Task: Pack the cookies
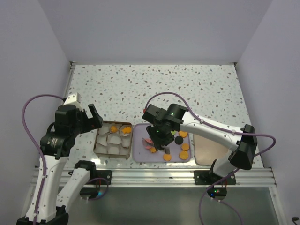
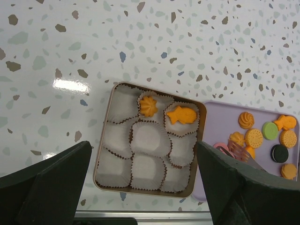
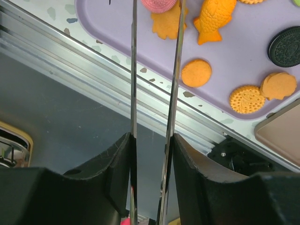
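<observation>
Cookies lie on a purple tray (image 1: 140, 154): an orange fish (image 3: 213, 16), an orange disc (image 3: 196, 73), a black disc (image 3: 286, 46), a green disc (image 2: 269, 130) and a pink one (image 3: 159, 3). My right gripper (image 3: 151, 137) is shut on metal tongs (image 3: 133, 70), whose two blades reach toward the pink cookie. A tan box (image 2: 108, 112) of white paper cups holds an orange swirl cookie (image 2: 148, 106) and an orange fish cookie (image 2: 182, 115). My left gripper (image 2: 143, 146) hangs open above the box with nothing between its fingers.
A flat tan lid (image 1: 208, 150) lies right of the tray. The aluminium rail (image 3: 93, 70) of the table's near edge runs just below tray and box. White walls enclose the speckled table (image 1: 154, 89) on three sides.
</observation>
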You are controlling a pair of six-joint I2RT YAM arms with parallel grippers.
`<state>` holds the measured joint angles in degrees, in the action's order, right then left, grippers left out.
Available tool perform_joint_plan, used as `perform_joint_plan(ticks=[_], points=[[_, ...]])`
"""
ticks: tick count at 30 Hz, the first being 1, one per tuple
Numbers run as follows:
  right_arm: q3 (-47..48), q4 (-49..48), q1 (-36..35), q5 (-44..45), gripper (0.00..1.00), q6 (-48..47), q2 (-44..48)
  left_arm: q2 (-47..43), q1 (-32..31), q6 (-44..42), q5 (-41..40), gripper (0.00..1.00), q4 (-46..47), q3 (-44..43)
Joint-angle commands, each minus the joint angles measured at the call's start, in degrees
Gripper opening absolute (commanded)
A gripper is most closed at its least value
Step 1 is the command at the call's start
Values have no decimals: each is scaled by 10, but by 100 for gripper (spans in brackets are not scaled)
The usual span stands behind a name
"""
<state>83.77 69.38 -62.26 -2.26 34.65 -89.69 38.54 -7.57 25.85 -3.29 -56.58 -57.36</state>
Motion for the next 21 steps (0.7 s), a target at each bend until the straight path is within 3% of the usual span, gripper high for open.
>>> perform_joint_plan(ticks=[1, 8, 21], points=[[23, 14, -3, 11, 39, -6, 0, 5, -4, -13, 4, 100, 38, -2], [39, 33, -3, 22, 38, -4, 9, 6, -7, -12, 2, 100, 38, -5], [196, 74, -3, 43, 40, -7, -28, 6, -7, -11, -2, 100, 26, -28]])
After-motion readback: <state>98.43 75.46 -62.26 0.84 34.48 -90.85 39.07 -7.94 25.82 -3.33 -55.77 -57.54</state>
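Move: Ahead and to the left of the right hand, which already holds the tongs with their tips down at the pink cookies, the upper pink cookie lies about 6 cm forward, 6 cm left and 10 cm below. The flower cookie is some 3 cm forward and 4 cm left, the fish cookie about 5 cm straight ahead, the box's middle roughly 25 cm left and 8 cm forward. From the left hand the pink cookie is about 25 cm right, 3 cm back and 17 cm lower. Keeping the tongs squeezed on the upper pink cookie, the right hand first holds nearly still, then lifts quickly by about 6 cm, drifting some 2 cm forward and a little left, up off the tray. The wrist tilts by under 10 degrees, raising the tong tips; the fingers keep their grip on the tongs. ##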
